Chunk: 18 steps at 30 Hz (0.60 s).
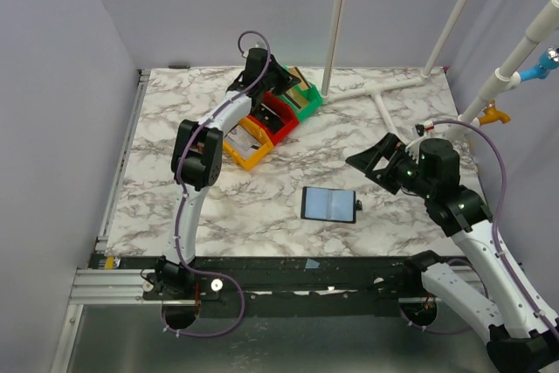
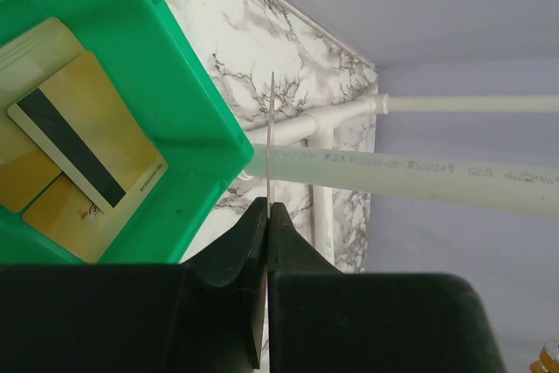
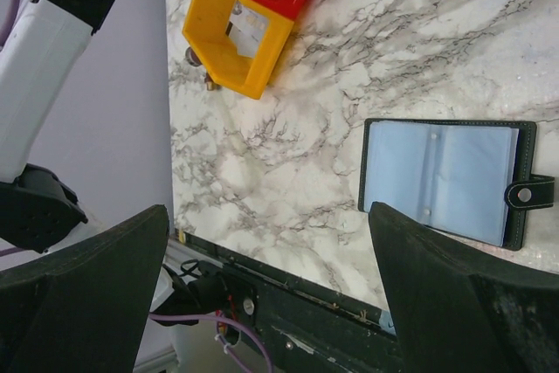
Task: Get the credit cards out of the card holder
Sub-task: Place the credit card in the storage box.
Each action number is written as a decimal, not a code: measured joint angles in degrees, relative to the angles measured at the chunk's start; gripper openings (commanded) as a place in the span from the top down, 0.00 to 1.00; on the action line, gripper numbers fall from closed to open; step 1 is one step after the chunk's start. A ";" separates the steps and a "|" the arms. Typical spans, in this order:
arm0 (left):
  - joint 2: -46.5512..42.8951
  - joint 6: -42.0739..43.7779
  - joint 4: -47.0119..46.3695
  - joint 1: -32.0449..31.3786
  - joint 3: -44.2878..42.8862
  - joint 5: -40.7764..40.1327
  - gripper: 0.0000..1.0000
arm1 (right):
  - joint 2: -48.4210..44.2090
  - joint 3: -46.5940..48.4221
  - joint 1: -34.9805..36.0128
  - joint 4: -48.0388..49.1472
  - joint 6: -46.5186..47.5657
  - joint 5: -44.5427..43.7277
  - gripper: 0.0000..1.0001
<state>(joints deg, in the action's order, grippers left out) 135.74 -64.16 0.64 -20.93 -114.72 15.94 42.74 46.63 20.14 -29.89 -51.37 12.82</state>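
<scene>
The card holder lies open on the marble table, its bluish-grey inner faces up and its snap tab to the right; it also shows in the right wrist view. My left gripper is shut on a thin credit card seen edge-on, held just beside the green bin. Tan-gold credit cards lie in that bin, one showing a black stripe. My right gripper hangs open above the table, right of the card holder, with nothing between its fingers.
A red bin and a yellow bin stand in a row with the green bin at the back of the table. White pipes lie and rise at the back right. The table's front edge is below my right gripper.
</scene>
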 measured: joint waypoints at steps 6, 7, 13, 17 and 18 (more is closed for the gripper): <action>1.40 -1.29 0.35 0.33 -1.14 -0.94 0.89 | -0.04 0.00 0.00 0.00 -0.02 0.00 0.00; 1.77 -1.49 0.42 0.35 -1.20 -0.94 0.87 | -0.04 0.00 0.00 -0.02 -0.02 0.00 0.00; 4.17 -2.49 1.66 0.96 -1.53 -0.90 0.62 | -0.07 0.00 0.00 0.00 -0.02 0.00 0.00; 4.63 -3.43 1.36 1.42 -2.34 -0.24 0.42 | -0.04 0.00 0.00 0.02 -0.02 0.02 0.00; 4.63 -3.37 1.09 1.46 -2.86 -0.11 0.40 | -0.04 0.00 0.00 0.02 -0.02 0.02 0.00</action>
<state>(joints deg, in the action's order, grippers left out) 140.38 -67.53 1.74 -19.46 -117.58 15.84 42.70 46.63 20.14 -29.87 -51.40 12.84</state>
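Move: The left hand already holds the gold card upright over the green storage box, whose middle lies about 4 cm ahead, 2 cm to the right and 12 cm below. The red box stands some 5 cm back and 8 cm to the left, the yellow box roughly 17 cm back and 18 cm to the left, both about as low. From the idle right hand the green box is around 42 cm ahead and 18 cm left, far below. Down into the green box goes the left hand, sinking about 4 cm while edging 1–2 cm forward and slightly left, its fingers tipping some 5 degrees further down. The shut fingers part, slowly and then quickly, to about half open and let go of the card, as the hand starts back up by about 1 cm. ##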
